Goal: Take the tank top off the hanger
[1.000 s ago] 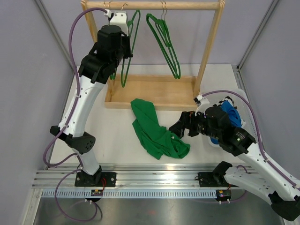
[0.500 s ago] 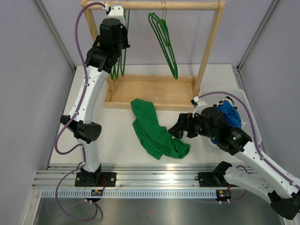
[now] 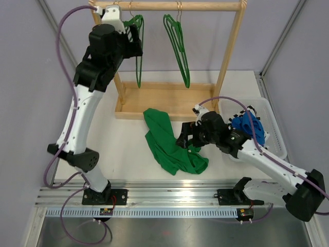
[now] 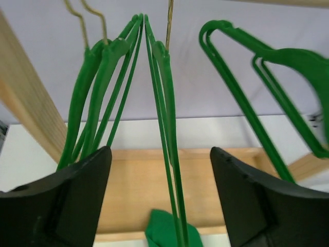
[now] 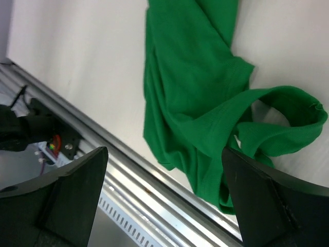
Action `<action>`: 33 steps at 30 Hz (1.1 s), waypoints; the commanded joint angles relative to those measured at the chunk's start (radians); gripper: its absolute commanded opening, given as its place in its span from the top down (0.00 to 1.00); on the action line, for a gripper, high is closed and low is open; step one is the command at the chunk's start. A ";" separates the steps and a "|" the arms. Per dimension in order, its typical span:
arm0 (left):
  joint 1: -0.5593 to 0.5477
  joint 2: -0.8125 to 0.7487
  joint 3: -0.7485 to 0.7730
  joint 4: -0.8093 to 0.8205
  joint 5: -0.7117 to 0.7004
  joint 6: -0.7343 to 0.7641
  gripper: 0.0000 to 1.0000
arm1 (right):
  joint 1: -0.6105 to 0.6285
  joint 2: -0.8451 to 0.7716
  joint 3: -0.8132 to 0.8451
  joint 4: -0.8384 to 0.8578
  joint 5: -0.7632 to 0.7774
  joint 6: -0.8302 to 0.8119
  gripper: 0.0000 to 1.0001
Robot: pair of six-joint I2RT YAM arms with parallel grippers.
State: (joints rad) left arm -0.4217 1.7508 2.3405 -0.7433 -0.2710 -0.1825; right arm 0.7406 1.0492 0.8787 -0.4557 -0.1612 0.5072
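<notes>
The green tank top (image 3: pixel 172 146) lies crumpled on the white table, off any hanger; it also shows in the right wrist view (image 5: pixel 198 103). Green hangers (image 3: pixel 139 54) hang from the wooden rail (image 3: pixel 205 6). My left gripper (image 3: pixel 133 41) is up at the rail, open; in its wrist view the jaws (image 4: pixel 160 152) stand wide apart around one thin green hanger (image 4: pixel 167 108) without touching it. More hangers (image 4: pixel 97 87) hang to its left. My right gripper (image 3: pixel 186 140) hovers open well above the tank top's right part, with nothing between its fingers (image 5: pixel 164 152).
The rack's wooden base tray (image 3: pixel 164 100) sits behind the tank top. Another pair of green hangers (image 3: pixel 177 46) hangs mid-rail. A clear bin (image 3: pixel 275 136) at the right holds a blue garment (image 3: pixel 249 128). The metal front rail (image 5: pixel 128 190) runs just below the cloth.
My left gripper lifted the hanger to the rail, then opened and let it go there. The right arm reached left, toward the tank top.
</notes>
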 commanded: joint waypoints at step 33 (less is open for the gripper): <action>-0.005 -1.312 -1.449 0.027 -0.114 -0.046 0.01 | 0.270 0.643 0.240 -0.032 0.380 -0.091 1.00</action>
State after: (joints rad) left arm -0.4248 0.4995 0.9909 -0.7631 -0.3088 -0.2600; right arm 1.0100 1.8118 1.1362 -0.4488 0.1989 0.4141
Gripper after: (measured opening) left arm 0.987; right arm 0.046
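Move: The green tank top lies spread on the table below the open right hand, its middle about 4 cm ahead, 5 cm to the left and some 18 cm down. The rack's wooden base, centred roughly 30 cm ahead and 10 cm left of that hand, and the white basket, about 15 cm ahead and 31 cm right, stand around it. From the left hand, up at the hangers, the tank top is about 20 cm back, 18 cm right and 47 cm below. The right hand sinks about 17 cm onto the green tank top, bearing some 7 cm left and slightly forward, while its wrist tips some 35 degrees so the fingers point steeply down; they stay wide until the bottom, then shut and pinch up a fold near the cloth's middle, with a slight lift starting at the very end. Meanwhile the left hand, already open enough to have freed the hanger, opens the rest of the way and backs off from the rack towards its base, first rising a little, then sinking well below its starting height and drifting left, empty. ##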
